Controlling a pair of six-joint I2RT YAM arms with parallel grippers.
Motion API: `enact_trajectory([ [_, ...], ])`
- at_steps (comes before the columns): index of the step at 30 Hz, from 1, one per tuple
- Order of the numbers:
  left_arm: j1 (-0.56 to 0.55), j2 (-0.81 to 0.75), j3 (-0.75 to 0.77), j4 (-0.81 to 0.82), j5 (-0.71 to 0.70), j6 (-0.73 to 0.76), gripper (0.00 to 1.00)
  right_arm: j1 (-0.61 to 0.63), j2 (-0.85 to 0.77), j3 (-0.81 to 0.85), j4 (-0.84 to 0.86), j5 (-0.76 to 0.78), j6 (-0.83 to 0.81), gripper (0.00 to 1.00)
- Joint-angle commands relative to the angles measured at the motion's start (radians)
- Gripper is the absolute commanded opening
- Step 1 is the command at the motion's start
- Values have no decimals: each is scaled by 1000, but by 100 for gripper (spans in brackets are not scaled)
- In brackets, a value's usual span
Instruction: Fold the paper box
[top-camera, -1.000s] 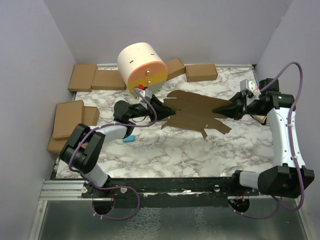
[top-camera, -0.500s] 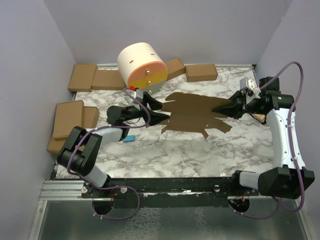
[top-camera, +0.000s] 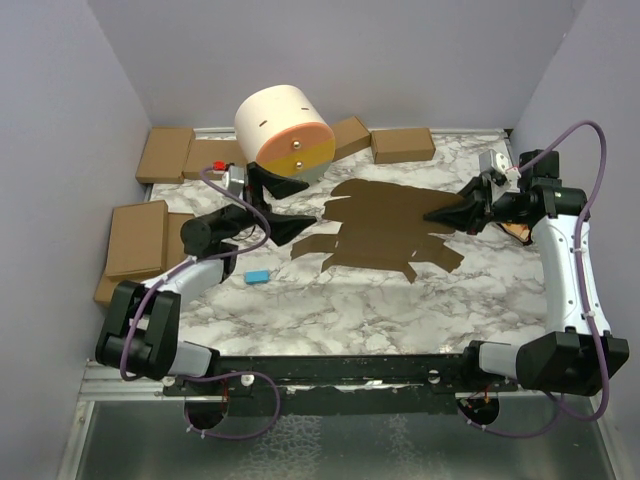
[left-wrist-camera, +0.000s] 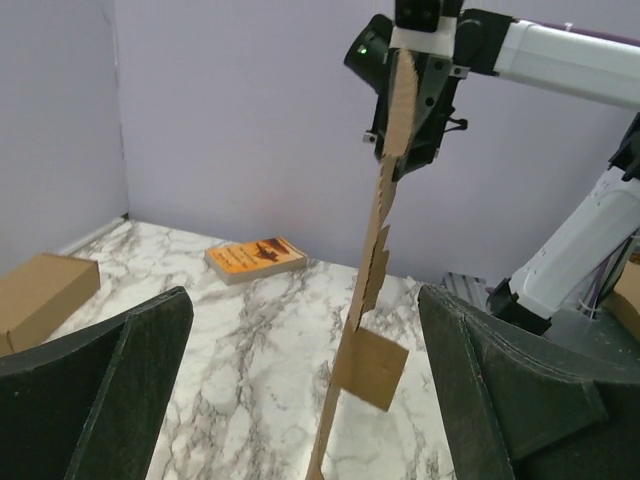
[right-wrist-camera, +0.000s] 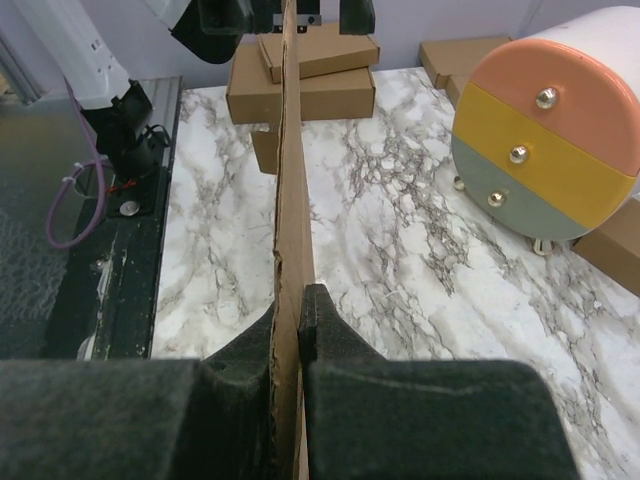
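The paper box is a flat brown die-cut sheet held above the middle of the marble table. My right gripper is shut on its right edge. In the right wrist view the sheet shows edge-on, pinched between the fingers of that gripper. My left gripper is wide open and empty, just left of the sheet's left end. In the left wrist view the sheet hangs edge-on between the spread fingers without touching them.
A white drum with an orange, yellow and grey face stands at the back. Ready-made cardboard boxes line the back and left. A small blue piece lies front left. An orange booklet lies near the right arm.
My left gripper has let go of the sheet's left end, opened wide and drawn back to the left. The right gripper still holds the right edge, almost unmoved.
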Motion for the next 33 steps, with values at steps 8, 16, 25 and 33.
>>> enact_trajectory([
  [8, -163, -65, 233, -594, -38, 384, 99, 7, 9, 4, 26, -23, 17, 1],
  [16, -201, -4, 311, -645, 7, 375, 52, 7, 14, 9, 30, -24, 18, 1],
  [25, -208, 29, 323, -490, 48, 240, 0, 7, 21, 17, 43, -20, 46, 10],
  [33, -78, -35, 267, -329, 41, 44, 0, -28, 24, 25, 157, -37, 198, 73],
])
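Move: The upper part of the paper box's left edge stands about 6 cm to the right of the open left hand, level with it fore and aft and some 2 cm higher. The blue block lies about 3 cm ahead of that hand, 13 cm to its left and 32 cm below; the drawer chest is roughly 35 cm ahead and 4 cm left, its middle 15 cm lower. From the right hand, still gripping the sheet, that edge is about 22 cm left, 3 cm ahead and 2 cm up. Moving right and slightly up, the left hand brings its spread fingers about 7 cm over the paper box's left edge, its wrist rolling some 10 degrees, and shuts them to pinch the board. It then eases back left about 2 cm and lifts slightly, while the right hand stays in place and opens well past halfway, giving up its grip. ##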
